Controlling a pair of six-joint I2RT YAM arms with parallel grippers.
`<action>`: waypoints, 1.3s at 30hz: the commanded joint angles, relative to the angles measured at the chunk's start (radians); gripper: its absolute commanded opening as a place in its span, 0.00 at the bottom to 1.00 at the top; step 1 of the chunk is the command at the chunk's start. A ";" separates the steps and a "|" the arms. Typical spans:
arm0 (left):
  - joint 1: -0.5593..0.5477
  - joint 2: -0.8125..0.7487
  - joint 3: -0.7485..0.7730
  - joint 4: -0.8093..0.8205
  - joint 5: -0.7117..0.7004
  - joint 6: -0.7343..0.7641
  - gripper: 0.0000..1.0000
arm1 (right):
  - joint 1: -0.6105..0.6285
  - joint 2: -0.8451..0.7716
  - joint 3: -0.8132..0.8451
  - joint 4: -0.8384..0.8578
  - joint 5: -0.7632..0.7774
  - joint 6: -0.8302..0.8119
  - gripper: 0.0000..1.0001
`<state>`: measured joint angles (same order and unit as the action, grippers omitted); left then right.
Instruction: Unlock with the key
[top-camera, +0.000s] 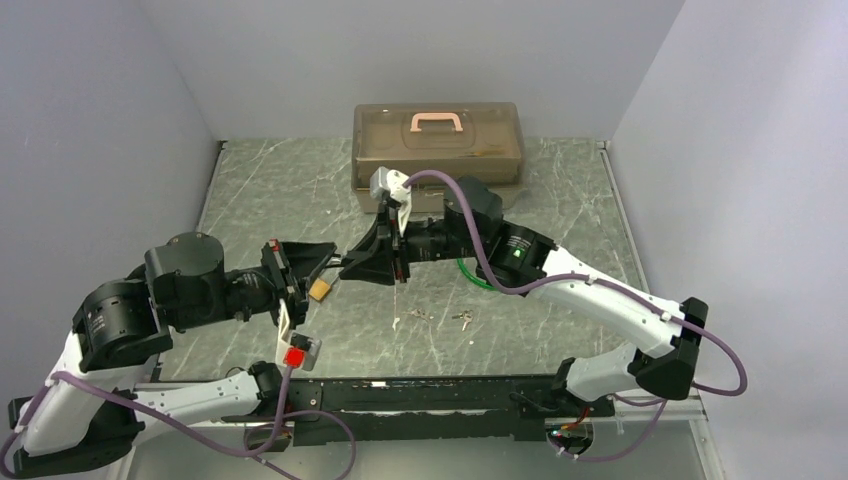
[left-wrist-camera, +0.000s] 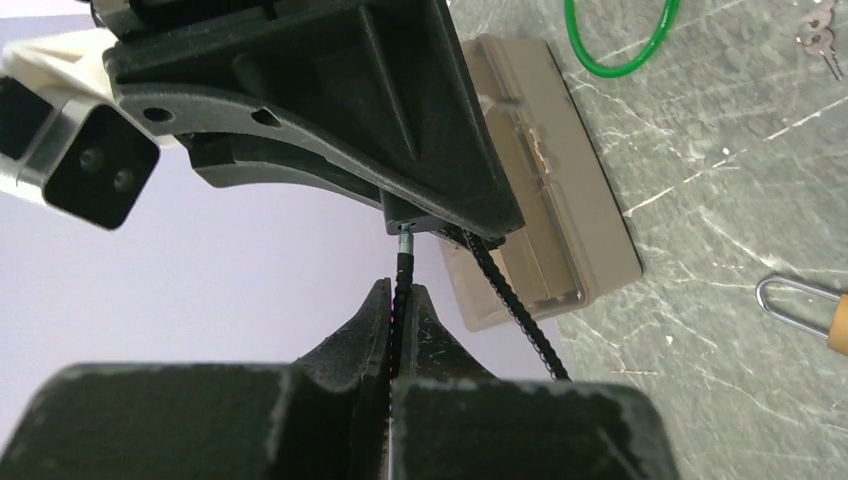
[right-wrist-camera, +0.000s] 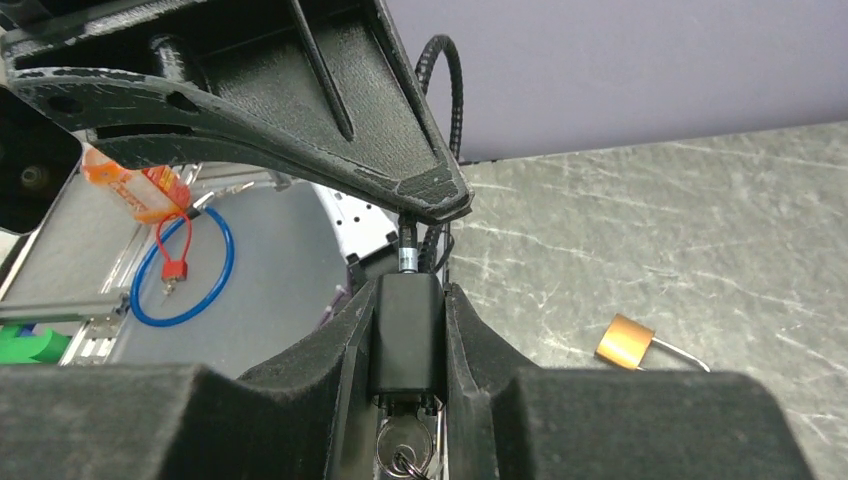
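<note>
Both grippers meet in mid-air over the table. My right gripper (right-wrist-camera: 406, 290) is shut on the black body of a cable lock (right-wrist-camera: 405, 335). A silver key (right-wrist-camera: 400, 447) on a ring sits in the keyhole at the body's near end. The lock's black cable (left-wrist-camera: 402, 268) runs out of the far end, and my left gripper (left-wrist-camera: 401, 292) is shut on it. In the top view the left gripper (top-camera: 328, 262) and the right gripper (top-camera: 352, 268) stand tip to tip, and the lock is hidden between them.
A brass padlock (top-camera: 320, 290) lies under the grippers, also seen as the padlock (right-wrist-camera: 625, 342). Loose keys (top-camera: 462, 320) and a green ring (top-camera: 475, 275) lie on the marbled table (top-camera: 560, 190). A brown toolbox (top-camera: 437, 143) stands at the back. A blue ring (right-wrist-camera: 185, 265) lies off the near edge.
</note>
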<state>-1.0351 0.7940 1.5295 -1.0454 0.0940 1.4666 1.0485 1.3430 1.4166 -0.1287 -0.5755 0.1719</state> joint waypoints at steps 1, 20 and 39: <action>0.009 -0.018 0.088 0.270 -0.002 0.037 0.00 | 0.008 0.038 -0.028 -0.252 0.043 -0.018 0.00; -0.001 0.129 0.229 -0.435 -0.056 -0.196 0.00 | -0.216 -0.331 -0.370 0.309 0.205 0.224 0.00; 0.023 0.175 0.401 -0.181 0.022 -0.587 0.87 | -0.206 -0.247 -0.232 0.137 0.040 0.098 0.00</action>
<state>-1.0142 0.8856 1.8755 -1.1931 0.1123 1.0164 0.8261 1.0863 1.0721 0.0746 -0.4908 0.3679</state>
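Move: Just 5 cm or so to the left hand's right, about 1 cm ahead and 1 cm lower, sits the lock body gripped by the right hand; the left already pinches its black cable. From the right hand, that pinched cable is about 6 cm left, level ahead and 1 cm higher. The brass padlock lies roughly 38 cm below the left hand, 9 cm ahead and 6 cm left. Loose keys lie some 39 cm below the right hand, 4 cm ahead and 8 cm right. Pulling the lock to the right, the right hand keeps its grip and travels about 7 cm while the left, still pinching the cable, follows some 6 cm, tipping down. The left then opens wide, lets go and backs off left, up and a little back; the right swings forward about 4 cm, having yawed clockwise nearly 20 degrees. ##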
